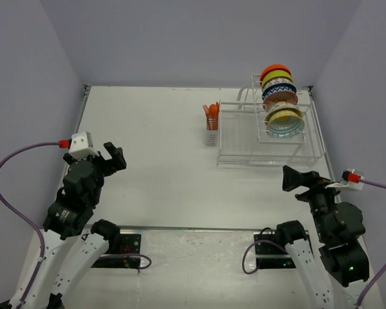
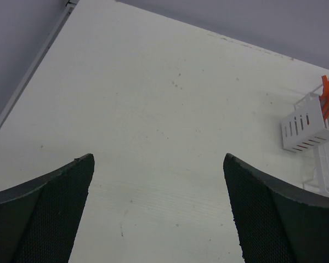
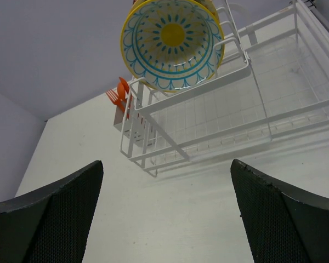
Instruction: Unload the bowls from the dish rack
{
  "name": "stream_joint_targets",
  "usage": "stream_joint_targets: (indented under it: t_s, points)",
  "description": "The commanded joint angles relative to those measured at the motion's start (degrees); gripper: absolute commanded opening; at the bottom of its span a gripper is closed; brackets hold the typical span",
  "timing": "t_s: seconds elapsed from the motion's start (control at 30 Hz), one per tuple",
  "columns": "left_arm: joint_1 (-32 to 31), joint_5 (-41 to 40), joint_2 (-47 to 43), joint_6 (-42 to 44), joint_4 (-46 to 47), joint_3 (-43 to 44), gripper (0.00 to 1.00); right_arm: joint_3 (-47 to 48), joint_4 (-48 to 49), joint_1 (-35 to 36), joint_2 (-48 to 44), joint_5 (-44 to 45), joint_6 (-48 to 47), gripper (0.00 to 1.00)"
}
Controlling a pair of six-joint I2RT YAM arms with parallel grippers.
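The white wire dish rack [image 1: 270, 154] stands at the back right of the table. Several bowls [image 1: 280, 96] stand on edge in its taller slotted part, orange at the back, a yellow-rimmed one [image 1: 284, 116] near the front. In the right wrist view that front bowl [image 3: 172, 41] faces me, pale with a blue and yellow pattern, above the rack's wires [image 3: 193, 87]. My right gripper [image 1: 302, 178] [image 3: 166, 163] is open and empty, just in front of the rack. My left gripper [image 1: 108, 156] [image 2: 158, 159] is open over bare table, far left of the rack.
A white utensil holder [image 1: 211, 122] [image 2: 304, 129] [image 3: 123, 107] with orange cutlery hangs on the rack's left end. Grey walls close in the table at the back and both sides. The rack's low tray part holds nothing.
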Motion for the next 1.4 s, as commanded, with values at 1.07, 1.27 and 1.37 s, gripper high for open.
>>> stream_joint_targets:
  t_s: [1.07, 1.27, 1.37]
  points:
    - [0.6, 2.28, -0.94, 0.22, 3.06, -1.19, 1.0, 5.69, 22.48, -3.79, 26.98, 7.62, 47.64, 0.81]
    - [0.6, 0.88, -0.77, -0.05, 2.45, -0.93, 1.0, 7.01, 25.91, -14.78, 34.72, -2.07, 51.08, 0.8]
    - [0.6, 0.7, -0.86, -0.22, 2.27, -1.02, 1.0, 8.94, 27.39, -17.95, 39.2, -7.42, 51.08, 0.78]
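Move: The front bowl, yellow with a blue pattern, stands on the rack's upper tier about 19 cm ahead of the right hand, 3 cm to its right and roughly at hand height. A white-and-green bowl nests some 3 cm beyond it, with a red patterned bowl about 7 cm beyond it. The utensil holder is 27 cm ahead of the right hand, 22 cm left and well below. From the left hand, the front bowl lies 12 cm ahead and 58 cm right. Bring the right gripper about 15 cm forward to the front bowl, easing left at first and lifting some 5 cm, then swinging back to the right and starting to sink. On the way roll the hand by about 45 degrees, left side up, and turn it clockwise a little; let the open fingers narrow by about a fifth, stopping short of a grip on the rim. ##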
